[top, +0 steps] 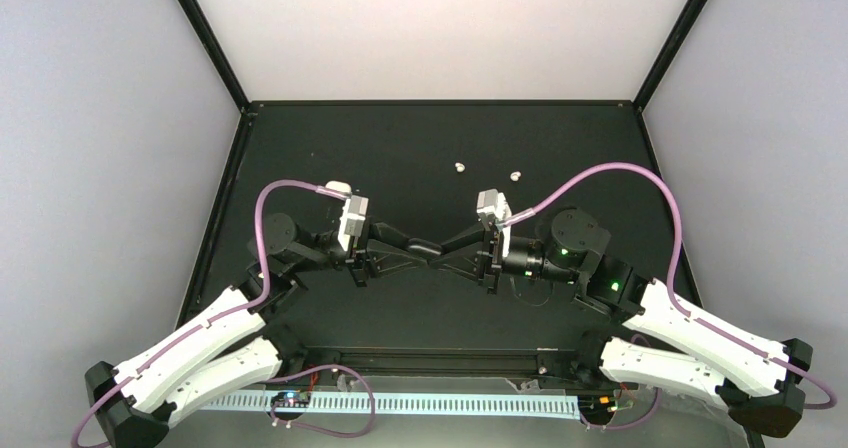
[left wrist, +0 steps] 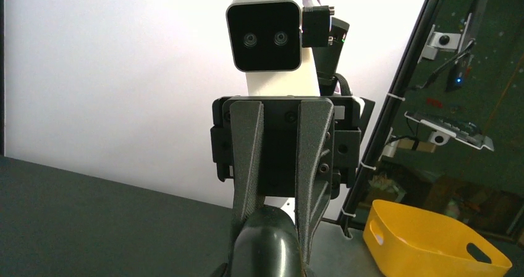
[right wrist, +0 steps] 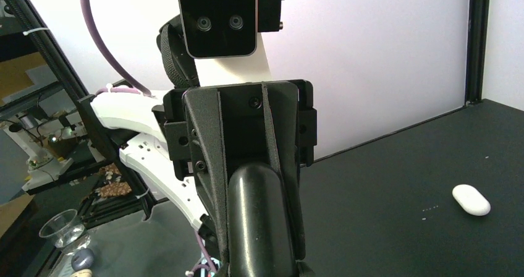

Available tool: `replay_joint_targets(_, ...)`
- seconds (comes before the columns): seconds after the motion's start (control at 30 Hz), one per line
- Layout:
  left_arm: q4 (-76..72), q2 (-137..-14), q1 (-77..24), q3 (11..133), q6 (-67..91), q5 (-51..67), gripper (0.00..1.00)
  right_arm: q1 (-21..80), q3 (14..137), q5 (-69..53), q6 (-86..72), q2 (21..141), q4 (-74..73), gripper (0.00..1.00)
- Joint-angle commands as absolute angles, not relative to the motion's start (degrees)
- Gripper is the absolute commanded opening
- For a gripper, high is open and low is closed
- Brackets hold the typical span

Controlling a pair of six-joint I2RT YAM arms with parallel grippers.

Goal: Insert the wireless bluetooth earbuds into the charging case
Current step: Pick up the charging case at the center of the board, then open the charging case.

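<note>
A glossy black, pill-shaped charging case (top: 437,250) hangs above the middle of the table between both arms. My left gripper (top: 426,249) and right gripper (top: 449,247) meet tip to tip, each shut on one end of it. In the left wrist view the case (left wrist: 267,243) sits between the right gripper's fingers (left wrist: 248,159). The right wrist view shows the case (right wrist: 259,221) clamped by the left gripper's fingers (right wrist: 211,166). Two white earbuds (top: 459,167) (top: 516,176) lie on the black table behind the grippers; a larger white pill-shaped object shows at the right of the right wrist view.
A yellow bin (left wrist: 432,240) stands beyond the table's right frame post (left wrist: 395,104). A clear plastic cup (right wrist: 59,227) sits off the table's left side. Purple cables (top: 600,173) arc over both arms. White walls close the back.
</note>
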State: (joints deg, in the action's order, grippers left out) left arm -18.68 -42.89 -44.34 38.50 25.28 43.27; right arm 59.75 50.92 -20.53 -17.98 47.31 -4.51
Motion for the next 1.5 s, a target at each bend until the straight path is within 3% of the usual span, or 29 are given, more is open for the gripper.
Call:
replay_joint_targets(0.0, -24.23, -43.48, -44.65, 38.49, 27.40, 43.51, 0.23, 59.50, 50.27, -18.98, -18.34, 47.27, -2.55, 0.18)
replay_joint_targets(0.37, -26.98, -43.95, -44.65, 38.41, 29.19, 43.44, 0.21, 59.49, 50.01, -18.99, -18.25, 47.99, -2.57, 0.18)
replay_joint_targets(0.53, -27.94, -43.95, -44.65, 38.32, 29.50, 43.79, 0.15, 59.50, 49.92, -18.94, -18.37, 48.25, -2.46, 0.19)
replay_joint_targets(0.87, -25.09, -43.01, -44.65, 38.14, 26.72, 43.47, 0.02, 59.50, 51.08, -16.39, -18.40, 46.98, -4.66, 0.40)
replay_joint_targets(1.13, -20.72, -41.00, -44.68, 38.32, 21.55, 42.45, 0.02, 59.48, 55.45, -12.23, -13.71, 44.96, -13.83, 0.65)
replay_joint_targets(1.47, -12.35, -40.86, -44.66, 41.25, 12.84, 44.67, 0.02, 59.50, 60.38, -15.60, -9.58, 48.10, -19.36, 0.74)
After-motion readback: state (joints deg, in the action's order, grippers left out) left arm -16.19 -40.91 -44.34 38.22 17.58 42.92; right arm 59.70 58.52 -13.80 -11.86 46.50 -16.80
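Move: The charging case is already held between both grippers, right at the two hand points, so it lies at about 0 cm from each hand. From the left hand, the near earbud lies about 35 cm ahead and 6 cm to the right, the far earbud about 32 cm ahead and 20 cm to the right, and the white oval piece 29 cm ahead and 22 cm to the left. All three sit roughly 37 cm below. Keep the left gripper pinched on the charging case, rising about 1 cm, sinking back and rolling slightly. Lift the right gripper about 1 cm with it, then spread its fingers wide to let go of the case, easing forward and dipping before drawing away about 2 cm to the right and up, turning some 5 to 10 degrees clockwise. ##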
